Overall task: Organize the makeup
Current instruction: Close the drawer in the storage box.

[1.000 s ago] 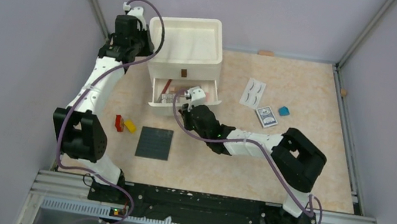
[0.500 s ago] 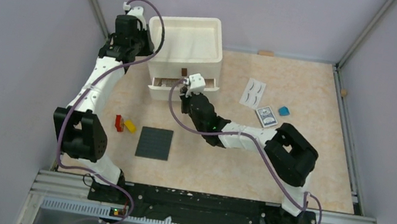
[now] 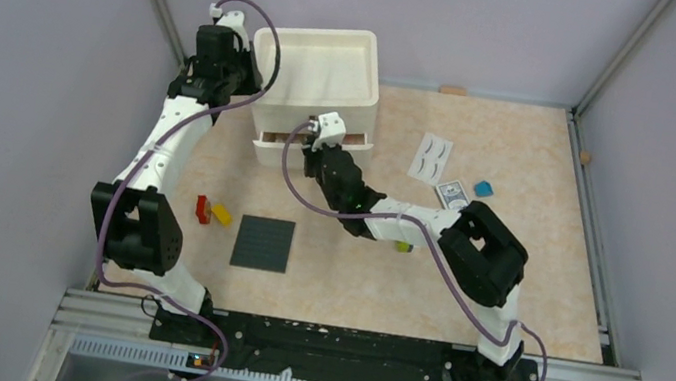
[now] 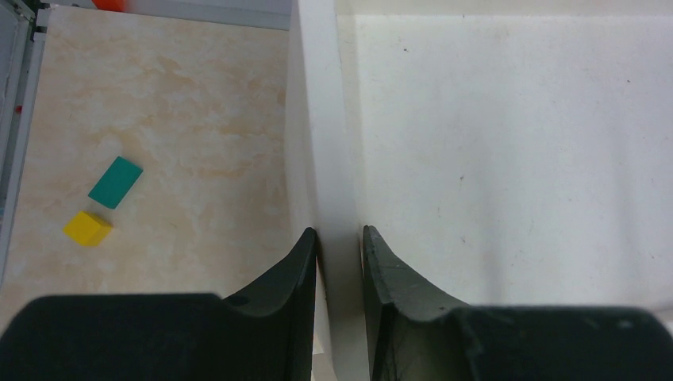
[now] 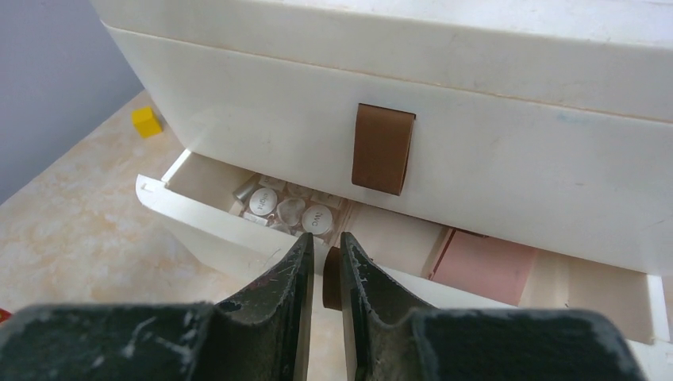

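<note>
A white drawer box (image 3: 323,72) stands at the back of the table. My left gripper (image 4: 340,234) is shut on its left wall (image 4: 317,119); in the top view that gripper (image 3: 248,74) sits at the box's left edge. My right gripper (image 5: 325,242) is shut on the brown tab handle (image 5: 332,279) of the lower drawer (image 5: 214,234), which stands slightly open. Inside it lie small tubes (image 5: 287,208) and a pink compact (image 5: 486,263). The white eyelash card (image 3: 431,157) lies on the table to the right of the box.
A patterned blue card box (image 3: 452,193) and a small teal piece (image 3: 483,188) lie near the eyelash card. Red bricks (image 3: 203,209), a yellow brick (image 3: 222,216) and a dark studded plate (image 3: 263,242) sit front left. The upper drawer's brown handle (image 5: 383,148) is above my right fingers.
My right gripper has moved toward the box with the drawer handle, and the lower drawer has slid from wide open to nearly closed. The left arm has not moved.
</note>
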Available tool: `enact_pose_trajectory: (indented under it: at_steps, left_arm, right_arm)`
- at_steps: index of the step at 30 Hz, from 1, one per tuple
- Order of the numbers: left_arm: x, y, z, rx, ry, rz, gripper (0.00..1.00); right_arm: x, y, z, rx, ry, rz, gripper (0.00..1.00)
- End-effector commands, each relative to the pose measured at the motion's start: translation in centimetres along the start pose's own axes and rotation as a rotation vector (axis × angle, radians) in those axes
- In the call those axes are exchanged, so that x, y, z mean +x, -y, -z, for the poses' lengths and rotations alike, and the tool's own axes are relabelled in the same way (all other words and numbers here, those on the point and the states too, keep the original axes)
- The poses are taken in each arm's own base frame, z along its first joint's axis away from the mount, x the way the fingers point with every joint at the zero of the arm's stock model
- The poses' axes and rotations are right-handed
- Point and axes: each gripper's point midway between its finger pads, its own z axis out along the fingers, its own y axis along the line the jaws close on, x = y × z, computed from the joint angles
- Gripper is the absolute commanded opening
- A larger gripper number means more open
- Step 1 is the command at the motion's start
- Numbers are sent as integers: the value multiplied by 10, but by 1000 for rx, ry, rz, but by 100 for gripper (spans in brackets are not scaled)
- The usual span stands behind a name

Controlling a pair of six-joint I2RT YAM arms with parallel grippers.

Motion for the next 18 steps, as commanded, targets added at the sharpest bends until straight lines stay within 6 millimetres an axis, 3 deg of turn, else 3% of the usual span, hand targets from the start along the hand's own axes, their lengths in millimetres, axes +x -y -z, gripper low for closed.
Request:
enact_pose_trajectory:
  at_steps: [1, 5, 10, 14, 18]
  left_arm:
    - [11, 32, 8, 126, -61, -1, 19]
    - [10, 31, 8, 121, -57, -2, 19]
    - [12, 31, 7, 123, -63, -1, 19]
    - [10, 30, 8, 114, -58, -2, 19]
    - [11, 31, 8, 124, -61, -2, 19]
  right_arm:
    - [-15, -2, 2, -33, 31, -20, 18]
    - [-28, -10, 21, -123, 70, -38, 18]
    - [-42, -37, 56, -346, 92, -34, 20]
    - [-21, -18, 62, -256, 30, -39, 20]
    - [1, 11, 53, -96, -5, -26, 20]
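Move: The brown handle of the half-open drawer is right at the right hand's nearly shut fingertips, about 2 cm ahead and 1 cm below. The upper drawer's handle sits some 6 cm ahead, 2 cm left and 7 cm up; the clear case in the open drawer is roughly 5 cm ahead, 7 cm left and 2 cm down. From the left hand, on the box's left rim, the open drawer's handle lies about 9 cm back, 14 cm right and 11 cm below. The right hand breaks off at the half-open drawer and draws back roughly 5 cm from its front, fingertips coming free of the brown handle, with a dip of under 1 cm that it makes up again and a drift of about 2 cm to the right towards the end. On the way the wrist swings some 12 degrees counter-clockwise while the fingers stay nearly shut and empty, and the left hand stays put, still pinching the left rim of the storage box's top tray. ##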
